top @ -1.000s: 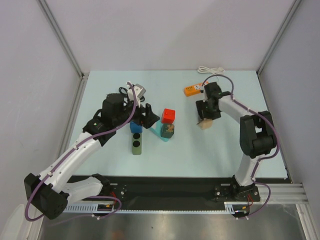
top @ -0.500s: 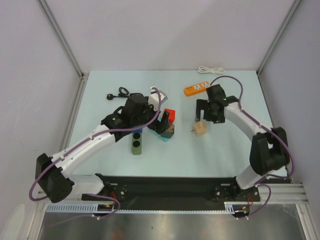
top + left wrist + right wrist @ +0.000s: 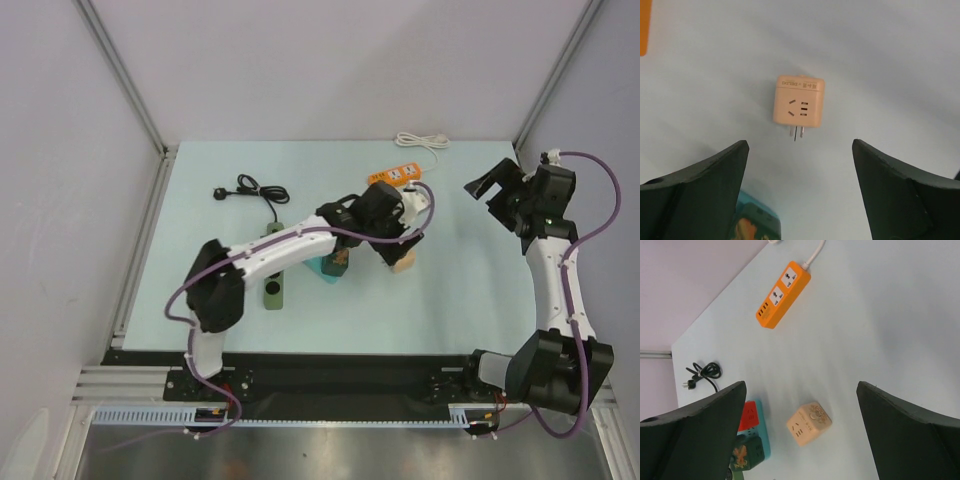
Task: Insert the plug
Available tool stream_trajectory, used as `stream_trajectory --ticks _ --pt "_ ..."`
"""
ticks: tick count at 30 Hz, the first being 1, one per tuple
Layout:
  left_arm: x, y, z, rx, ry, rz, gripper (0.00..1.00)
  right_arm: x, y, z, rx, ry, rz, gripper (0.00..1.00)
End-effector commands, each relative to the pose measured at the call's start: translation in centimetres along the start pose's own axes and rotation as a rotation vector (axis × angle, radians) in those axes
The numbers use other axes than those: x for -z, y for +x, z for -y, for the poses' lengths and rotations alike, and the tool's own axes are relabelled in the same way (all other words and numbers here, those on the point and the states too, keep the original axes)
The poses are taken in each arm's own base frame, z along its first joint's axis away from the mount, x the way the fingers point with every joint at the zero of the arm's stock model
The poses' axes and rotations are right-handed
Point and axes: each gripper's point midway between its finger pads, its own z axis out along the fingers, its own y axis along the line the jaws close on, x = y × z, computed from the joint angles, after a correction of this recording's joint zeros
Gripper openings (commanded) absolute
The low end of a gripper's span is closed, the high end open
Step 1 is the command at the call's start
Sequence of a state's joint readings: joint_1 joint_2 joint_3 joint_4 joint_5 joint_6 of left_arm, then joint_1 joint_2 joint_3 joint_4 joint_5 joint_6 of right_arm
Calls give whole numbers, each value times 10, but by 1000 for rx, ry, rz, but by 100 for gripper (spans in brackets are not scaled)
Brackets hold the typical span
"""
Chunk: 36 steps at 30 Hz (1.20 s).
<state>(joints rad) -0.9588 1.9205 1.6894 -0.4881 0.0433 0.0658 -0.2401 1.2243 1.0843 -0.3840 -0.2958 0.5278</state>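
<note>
The plug point(image 3: 222, 193) is small and black, on a thin looped black cord point(image 3: 250, 187) lying at the back left of the table, far from both grippers. The right wrist view shows the plug point(image 3: 688, 385) at its left edge. My left gripper point(image 3: 403, 240) reaches across to the right and hovers open over a beige cube adapter point(image 3: 799, 102), whose prongs point toward my left gripper point(image 3: 799, 142). My right gripper point(image 3: 497, 190) is raised at the right, open and empty. The beige cube point(image 3: 809, 423) lies below my left gripper.
An orange power strip point(image 3: 393, 178) with a white cord point(image 3: 420, 140) lies at the back. A teal block point(image 3: 760, 440) carries a red cube point(image 3: 747, 416) and a dark green cube point(image 3: 747, 452). A green socket strip point(image 3: 272, 287) lies left of centre.
The right gripper opened, left the beige cube on the table and lifted away to the right. The left arm swung from the blocks rightward to over the beige cube.
</note>
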Motion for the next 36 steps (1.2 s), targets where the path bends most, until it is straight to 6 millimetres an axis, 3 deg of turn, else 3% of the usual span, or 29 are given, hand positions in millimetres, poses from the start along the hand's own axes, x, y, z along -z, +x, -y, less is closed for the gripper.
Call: stream_trajectory --ticks 1,2,3,4,6,11,18,21,22,23,24,28,29,30,32,33,34,36 --pt "-23 2 3 -88 -2 -52 91 8 -6 -12 -7 -67 9 100" --pt "-26 -4 3 -94 -10 -43 91 8 -6 -14 3 -77 14 100" --pt "-44 12 3 -99 -4 -99 91 8 -4 -17 11 -90 11 100" --pt "-47 6 2 -99 -8 -91 90 6 0 -21 22 -108 -3 100" --pt "-64 20 3 -104 -1 -129 89 5 3 -22 40 -111 -17 100" --pt "-83 22 4 -115 15 -140 85 5 8 -25 63 -124 -33 100" --pt "-101 44 -3 -110 4 -201 82 4 12 -30 71 -147 -46 100" --pt "-101 51 -3 -106 15 -213 70 4 14 -32 95 -144 -47 100" --pt "-100 52 -4 -103 21 -217 54 3 15 -31 103 -143 -50 100" --pt "-96 48 -3 -103 29 -205 45 3 16 -31 107 -143 -53 100" --pt "-94 47 -2 -103 36 -203 28 4 17 -33 113 -146 -54 100" --pt "-72 36 0 -78 110 -165 2 0 17 -48 186 -157 -46 100" --pt "-64 31 7 -53 161 -144 0 1 15 -52 223 -160 -39 100" --pt "-44 13 6 -41 179 -97 0 1 14 -56 240 -166 -39 100" --pt "-22 8 4 4 245 -64 0 8 14 -74 280 -259 -45 100" --pt "8 -13 1 4 255 1 0 10 16 -79 307 -302 -55 100" --pt "18 -11 -5 23 268 9 0 17 19 -95 341 -409 -65 99" --pt "50 -22 0 26 338 67 0 25 30 -109 420 -523 -87 96"
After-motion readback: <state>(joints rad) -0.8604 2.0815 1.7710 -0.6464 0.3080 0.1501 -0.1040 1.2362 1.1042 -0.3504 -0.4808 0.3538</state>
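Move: Some 12 cm below the left hand, about 2 cm ahead and 3 cm to its right, the beige plug stands alone on the table. The green block is about 12 cm to this hand's left and 1 cm ahead, the red block likewise 12 cm left but 8 cm ahead; the orange strip lies some 24 cm ahead and 2 cm right. From the right hand, the plug is about 16 cm left, 3 cm back and 18 cm below. Sinking some 11 cm with wide-open fingers, drifting a little right and forward, the left hand comes down around the beige plug and pinches it between both pads. It then rises about 5 cm and goes as far to the left, tipping its fingers down. The empty, open right hand swings left about 7 cm, turning some 20 degrees counter-clockwise. ##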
